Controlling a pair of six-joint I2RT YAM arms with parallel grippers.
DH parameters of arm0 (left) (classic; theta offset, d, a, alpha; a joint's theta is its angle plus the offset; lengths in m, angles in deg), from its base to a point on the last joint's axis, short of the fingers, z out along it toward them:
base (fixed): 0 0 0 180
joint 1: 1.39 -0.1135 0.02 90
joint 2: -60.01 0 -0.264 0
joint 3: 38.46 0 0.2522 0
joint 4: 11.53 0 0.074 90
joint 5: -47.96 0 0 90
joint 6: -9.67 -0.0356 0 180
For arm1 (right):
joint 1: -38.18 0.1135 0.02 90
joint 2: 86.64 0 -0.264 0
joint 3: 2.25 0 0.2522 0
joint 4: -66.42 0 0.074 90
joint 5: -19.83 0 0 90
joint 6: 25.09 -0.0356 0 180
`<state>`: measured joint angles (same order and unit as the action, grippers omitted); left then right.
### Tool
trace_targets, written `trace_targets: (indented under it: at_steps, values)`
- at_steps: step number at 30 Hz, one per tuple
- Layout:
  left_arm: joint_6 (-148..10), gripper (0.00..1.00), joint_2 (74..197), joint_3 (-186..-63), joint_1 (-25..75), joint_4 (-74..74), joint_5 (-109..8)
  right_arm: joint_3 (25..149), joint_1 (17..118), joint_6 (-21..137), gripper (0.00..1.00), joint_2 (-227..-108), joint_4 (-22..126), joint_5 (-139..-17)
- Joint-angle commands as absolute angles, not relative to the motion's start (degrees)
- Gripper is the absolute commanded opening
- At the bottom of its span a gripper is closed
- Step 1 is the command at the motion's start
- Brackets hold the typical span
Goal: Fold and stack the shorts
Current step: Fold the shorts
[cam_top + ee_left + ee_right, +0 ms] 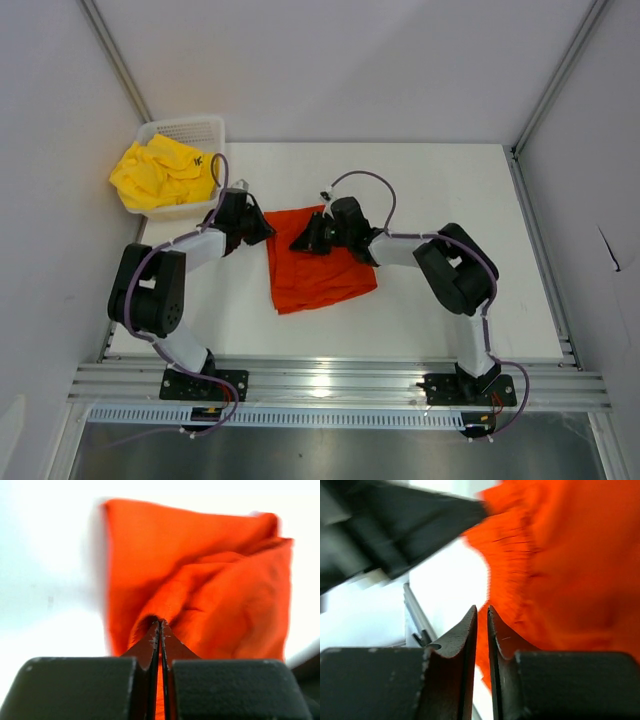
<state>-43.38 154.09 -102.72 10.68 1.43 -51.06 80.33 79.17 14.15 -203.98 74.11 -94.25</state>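
Observation:
The orange-red shorts (325,272) lie partly folded on the white table (450,180), between the two arms. My left gripper (266,230) sits at their upper left corner. In the left wrist view it (160,622) is shut on a pinch of the orange-red fabric (210,580). My right gripper (300,243) hovers over the shorts' top edge, close to the left one. Its jaws (481,609) stand a narrow gap apart, holding nothing, with the orange-red fabric (570,570) just beyond and to the right. The yellow shorts (160,172) lie crumpled in the basket.
The white mesh basket (185,124) stands at the table's back left corner. An aluminium rail (340,380) carrying both arm bases runs along the near edge. Grey walls close in the sides. The left arm's dark, blurred body (395,525) fills the upper left of the right wrist view.

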Motion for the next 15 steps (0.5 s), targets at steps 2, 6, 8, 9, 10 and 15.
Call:
trace_targets:
  at_steps: [2,6,8,9,10,15]
  values:
    - [-45.4,0.0,157.7,-104.2,9.3,1.1,-49.3,79.5,80.2,15.3,0.16,-199.5,76.0,-95.9]
    - [-45.4,0.0,158.7,-104.3,9.3,1.1,-49.1,78.7,82.4,14.6,0.16,-201.9,77.1,-96.5]
    - [-45.2,0.0,158.4,-104.6,9.2,1.5,-48.7,79.1,83.1,14.5,0.16,-204.6,76.1,-95.4]
    - [-45.4,0.0,158.4,-104.9,9.2,1.8,-48.4,79.0,83.6,14.0,0.16,-205.3,76.1,-95.1]
    - [-45.4,0.0,158.6,-105.6,9.2,1.8,-48.5,78.8,83.8,13.8,0.16,-206.7,76.2,-94.1]
    - [-45.6,0.0,157.8,-106.7,8.4,3.6,-49.3,77.9,86.2,14.7,0.15,-208.4,74.7,-91.1]
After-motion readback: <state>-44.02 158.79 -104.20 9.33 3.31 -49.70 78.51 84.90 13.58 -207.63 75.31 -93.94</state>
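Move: The left hand's shut fingertips are at the waistband fold on the red shorts' left edge, about 1 cm below it. The shorts' near-left part, where the slightly open right hand is heading, lies roughly 8 cm back, 4 cm left and 5 cm below that right hand. The shorts' near-left corner is some 15 cm back, 5 cm left and 5 cm below the right hand. Right hand, slightly open, arcs 5 cm back and down towards the shorts; left lowers the waistband fold 3 cm. ##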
